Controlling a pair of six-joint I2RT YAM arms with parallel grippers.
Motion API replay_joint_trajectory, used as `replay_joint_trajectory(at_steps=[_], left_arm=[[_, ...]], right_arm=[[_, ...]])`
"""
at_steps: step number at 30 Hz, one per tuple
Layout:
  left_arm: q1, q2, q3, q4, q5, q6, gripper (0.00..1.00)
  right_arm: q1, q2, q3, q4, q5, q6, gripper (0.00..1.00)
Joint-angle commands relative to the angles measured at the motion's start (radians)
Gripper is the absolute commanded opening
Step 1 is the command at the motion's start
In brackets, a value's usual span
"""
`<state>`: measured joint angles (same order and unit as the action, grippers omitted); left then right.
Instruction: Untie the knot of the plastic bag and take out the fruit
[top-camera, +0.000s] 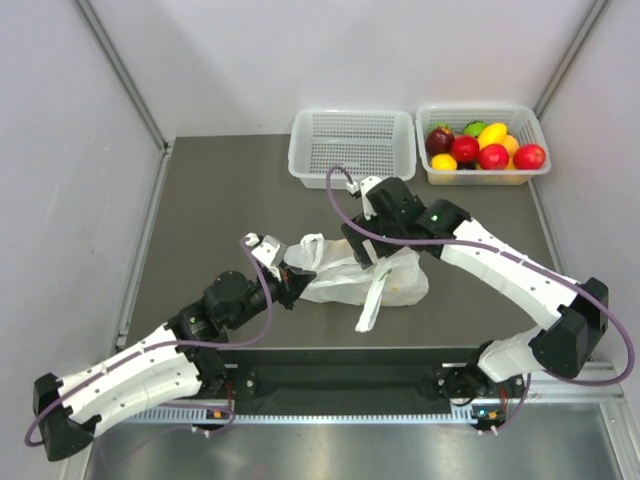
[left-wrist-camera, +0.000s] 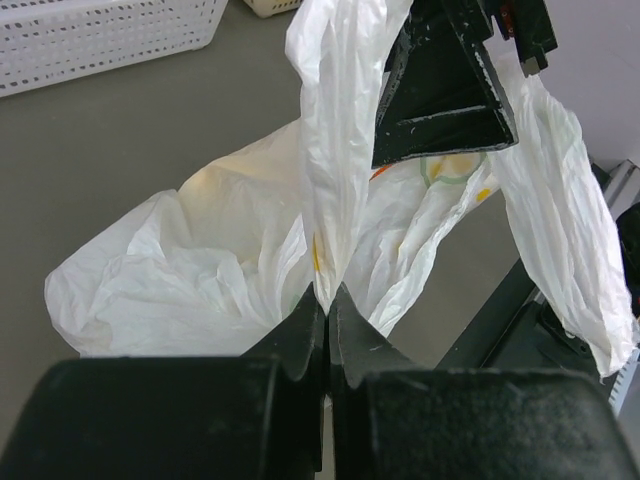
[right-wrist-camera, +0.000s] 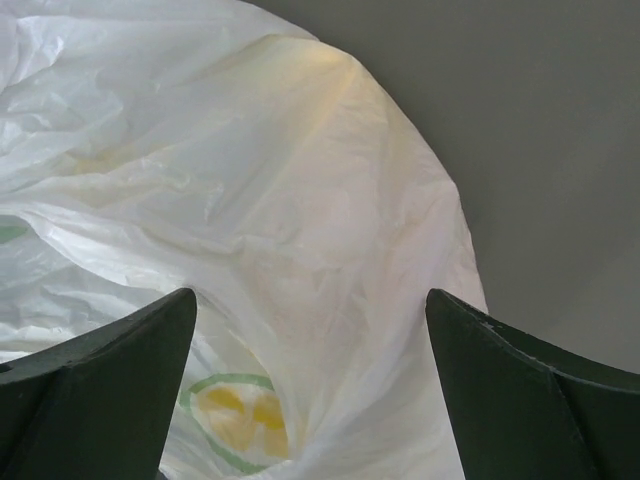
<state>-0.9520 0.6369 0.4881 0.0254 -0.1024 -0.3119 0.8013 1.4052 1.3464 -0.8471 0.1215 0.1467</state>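
The white plastic bag (top-camera: 345, 278) lies crumpled on the dark table between both arms, one loop handle (top-camera: 372, 300) trailing toward the near edge. My left gripper (left-wrist-camera: 328, 296) is shut on a thin pulled-up strip of the bag (left-wrist-camera: 335, 150), at the bag's left end (top-camera: 298, 283). My right gripper (top-camera: 366, 250) hovers over the bag's top with its jaws wide open. In the right wrist view its fingers (right-wrist-camera: 120, 370) straddle the bag's film (right-wrist-camera: 300, 180) without pinching it. The fruit is hidden inside; only a faint yellow-orange tint (top-camera: 405, 286) shows through the plastic.
At the back stand an empty white perforated basket (top-camera: 352, 150) and, to its right, a second basket (top-camera: 483, 170) heaped with red, yellow and green fruit. The table's near edge (top-camera: 330, 352) runs just in front of the bag.
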Motion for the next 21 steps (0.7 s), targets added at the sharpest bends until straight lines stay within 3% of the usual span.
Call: replay_joint_trajectory(at_steps=[1, 7, 12, 14, 16, 18, 19, 21], left_arm=[[-0.002, -0.022, -0.003, 0.054, -0.013, -0.003, 0.00], [-0.002, -0.037, -0.011, 0.053, -0.014, -0.010, 0.00], [-0.002, -0.026, -0.014, 0.064, -0.005, -0.018, 0.00], [-0.002, -0.020, -0.017, 0.065, -0.003, -0.024, 0.00], [-0.002, -0.016, -0.019, 0.068, 0.000, -0.035, 0.00], [-0.002, -0.016, -0.028, 0.076, -0.005, -0.045, 0.00], [-0.002, -0.017, -0.031, 0.076, -0.010, -0.052, 0.00], [-0.002, -0.022, -0.040, 0.080, -0.031, -0.062, 0.00]], right_arm=[[0.022, -0.028, -0.007, -0.015, -0.052, -0.019, 0.96], [0.050, -0.097, -0.088, 0.028, -0.099, 0.004, 0.98], [0.050, -0.036, -0.127, 0.032, 0.024, 0.014, 0.97], [0.049, -0.014, -0.125, 0.066, 0.081, 0.031, 0.92], [0.035, 0.012, -0.110, 0.110, 0.135, 0.042, 0.78], [0.018, 0.029, -0.089, 0.132, 0.162, 0.048, 0.58], [0.004, 0.046, -0.060, 0.143, 0.174, 0.053, 0.29], [-0.013, 0.066, -0.008, 0.167, 0.197, 0.062, 0.03]])
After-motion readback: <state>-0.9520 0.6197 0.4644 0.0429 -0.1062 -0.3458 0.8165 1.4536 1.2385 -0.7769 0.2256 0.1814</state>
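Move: Right below the open right fingers lies the plastic bag's opening edge, about 4 cm down and 1 cm to the right. A loose handle trails some 8 cm back and 3 cm right of that hand; the empty basket stands roughly 22 cm ahead, 1 cm to its left. From the left hand, shut on the other handle, that edge is about 12 cm right, 3 cm ahead and 6 cm lower. Drawing back about 3 cm while sinking, the right hand then reverses, sweeping forward some 4 cm and still going down, to end about 4.5 cm lower at the bag's opening. On that forward stroke its wide-open fingers close nearly shut, pinching the thin edge. The left hand stays put, keeping its grip on the gathered handle. ##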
